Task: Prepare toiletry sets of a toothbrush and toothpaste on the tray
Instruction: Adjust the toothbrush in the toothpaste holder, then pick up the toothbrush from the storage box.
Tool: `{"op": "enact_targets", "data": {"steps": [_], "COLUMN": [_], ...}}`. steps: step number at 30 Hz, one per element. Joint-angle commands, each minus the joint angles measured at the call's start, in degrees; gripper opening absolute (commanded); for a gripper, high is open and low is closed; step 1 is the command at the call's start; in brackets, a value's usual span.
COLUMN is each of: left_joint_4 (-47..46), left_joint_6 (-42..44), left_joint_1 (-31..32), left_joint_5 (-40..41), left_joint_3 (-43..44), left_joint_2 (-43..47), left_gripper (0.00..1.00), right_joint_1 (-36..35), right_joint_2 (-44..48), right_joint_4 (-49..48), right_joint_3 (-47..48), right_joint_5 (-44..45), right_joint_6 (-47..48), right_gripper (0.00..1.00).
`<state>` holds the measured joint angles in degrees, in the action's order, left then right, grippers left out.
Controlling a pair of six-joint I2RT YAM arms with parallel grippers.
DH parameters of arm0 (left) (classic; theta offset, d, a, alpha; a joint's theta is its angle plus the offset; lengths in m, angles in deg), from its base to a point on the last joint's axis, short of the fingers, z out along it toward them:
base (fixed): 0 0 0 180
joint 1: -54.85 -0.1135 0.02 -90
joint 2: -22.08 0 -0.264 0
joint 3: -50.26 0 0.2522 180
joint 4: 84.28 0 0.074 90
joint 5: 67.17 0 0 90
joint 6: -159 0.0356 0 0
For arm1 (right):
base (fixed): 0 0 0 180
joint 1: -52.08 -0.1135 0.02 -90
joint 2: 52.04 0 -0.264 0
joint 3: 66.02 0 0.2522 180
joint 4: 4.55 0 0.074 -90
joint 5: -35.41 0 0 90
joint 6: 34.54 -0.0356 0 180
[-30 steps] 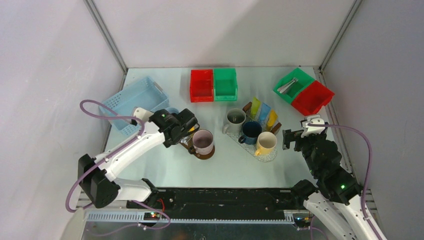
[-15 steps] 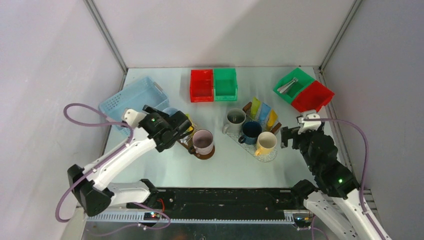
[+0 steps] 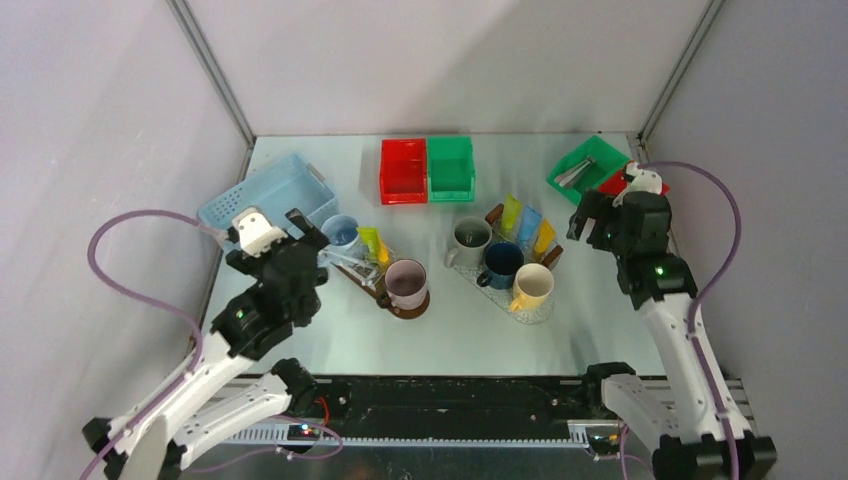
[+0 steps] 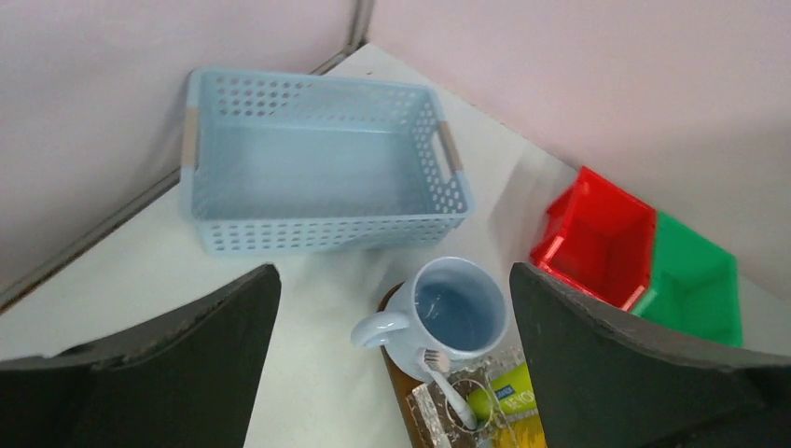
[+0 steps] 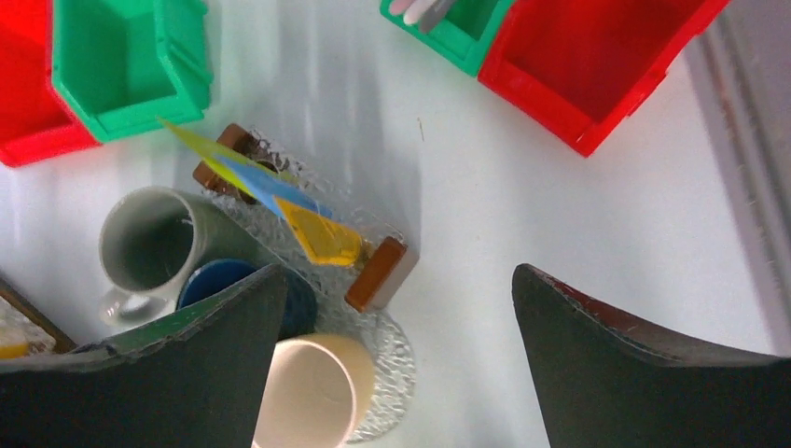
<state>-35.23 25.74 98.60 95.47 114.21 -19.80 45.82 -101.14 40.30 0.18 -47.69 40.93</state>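
Observation:
On the left tray [image 3: 392,311] a pale toothbrush [image 3: 350,259] lies beside a lime green tube [image 3: 372,243], between a light blue mug [image 3: 340,232] and a pink mug [image 3: 406,283]. The left wrist view shows the toothbrush [image 4: 446,387] with its head against the blue mug [image 4: 457,308], and the tube [image 4: 499,397] next to it. My left gripper [image 3: 308,236] [image 4: 392,280] hangs open and holds nothing, just left of that tray. The right tray [image 5: 382,364] carries lime, blue [image 5: 266,191] and yellow [image 5: 322,238] tubes. My right gripper [image 3: 590,216] [image 5: 399,275] is open above bare table, to the right of that tray.
A blue basket [image 3: 265,195] stands at the far left. A red bin [image 3: 403,168] and a green bin [image 3: 451,167] sit at the back centre. A green bin [image 3: 578,170] holding pale toothbrushes [image 5: 420,9] adjoins a red bin [image 5: 597,65] at the back right. Grey, dark blue and cream mugs stand on the right tray.
My left gripper opened and drew back left and toward the near edge, uncovering the toothbrush and lime tube. The right arm swung toward the back-right bins.

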Motion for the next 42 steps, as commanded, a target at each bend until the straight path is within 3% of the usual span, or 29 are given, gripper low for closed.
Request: {"op": "enact_targets", "data": {"steps": [1, 10, 18, 25, 32, 42], "left_joint_4": [-32.8, -27.9, -31.1, -33.9, -37.2, -38.3], "left_joint_6": [38.7, 45.2, 42.3, 39.6, 41.5, 42.5], "left_joint_1": [-0.7, -11.9, -21.3, -26.5, -27.6, -27.7], "left_joint_5": [-12.1, -34.8, -44.0, -44.2, -41.5, -40.6], "left_joint_3": [-5.2, -0.7, -4.7, -8.9, -11.3, -12.2], "left_joint_2": [7.7, 6.7, 7.0, 9.2, 10.2, 9.5], "left_gripper": [1.00, 1.00, 1.00, 1.00, 0.99, 0.97], "right_joint_1": [4.1, 8.7, 9.6, 11.3, 12.2, 12.4], "right_joint_2": [-7.1, -28.6, -46.9, -56.3, -62.6, -67.9], "right_joint_4": [-6.0, -14.4, -15.2, -17.5, -21.4, -25.2], "right_joint_3": [3.7, 12.3, 23.2, 26.8, 27.6, 29.4], "right_joint_5": [-5.4, -4.2, -5.0, -5.3, -9.6, -11.5], "right_joint_6": [-9.5, -20.6, -27.8, -31.7, -34.1, -36.2], "right_gripper": [0.92, 0.83, 0.71, 0.63, 0.45, 0.40]}}
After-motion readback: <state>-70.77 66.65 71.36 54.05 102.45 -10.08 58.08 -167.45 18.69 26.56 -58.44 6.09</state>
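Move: The toothbrushes in the green bin lie about 26 cm ahead of the right gripper, 7 cm to its right and 18 cm lower; the red bin is some 18 cm ahead and 18 cm right. The toothpaste tubes stand about 8 cm ahead and 7 cm left, the yellow mug 4 cm back and 7 cm left. From the left gripper the bin's toothbrushes are roughly 64 cm right and 31 cm ahead; the toothbrush already in the holder is 2 cm ahead, 8 cm right, 15 cm down. Reach the right gripper forward past the toothpaste tubes, then steeply down to the toothbrush handles, about 23 cm out and 18 cm down; roll its left side up, tip it down, turn it clockwise and half close the fingers around the dark handle's end without gripping. Lift the open left gripper clear of the placed toothbrush, ease it forward, then let it sink partway, turning clockwise. ##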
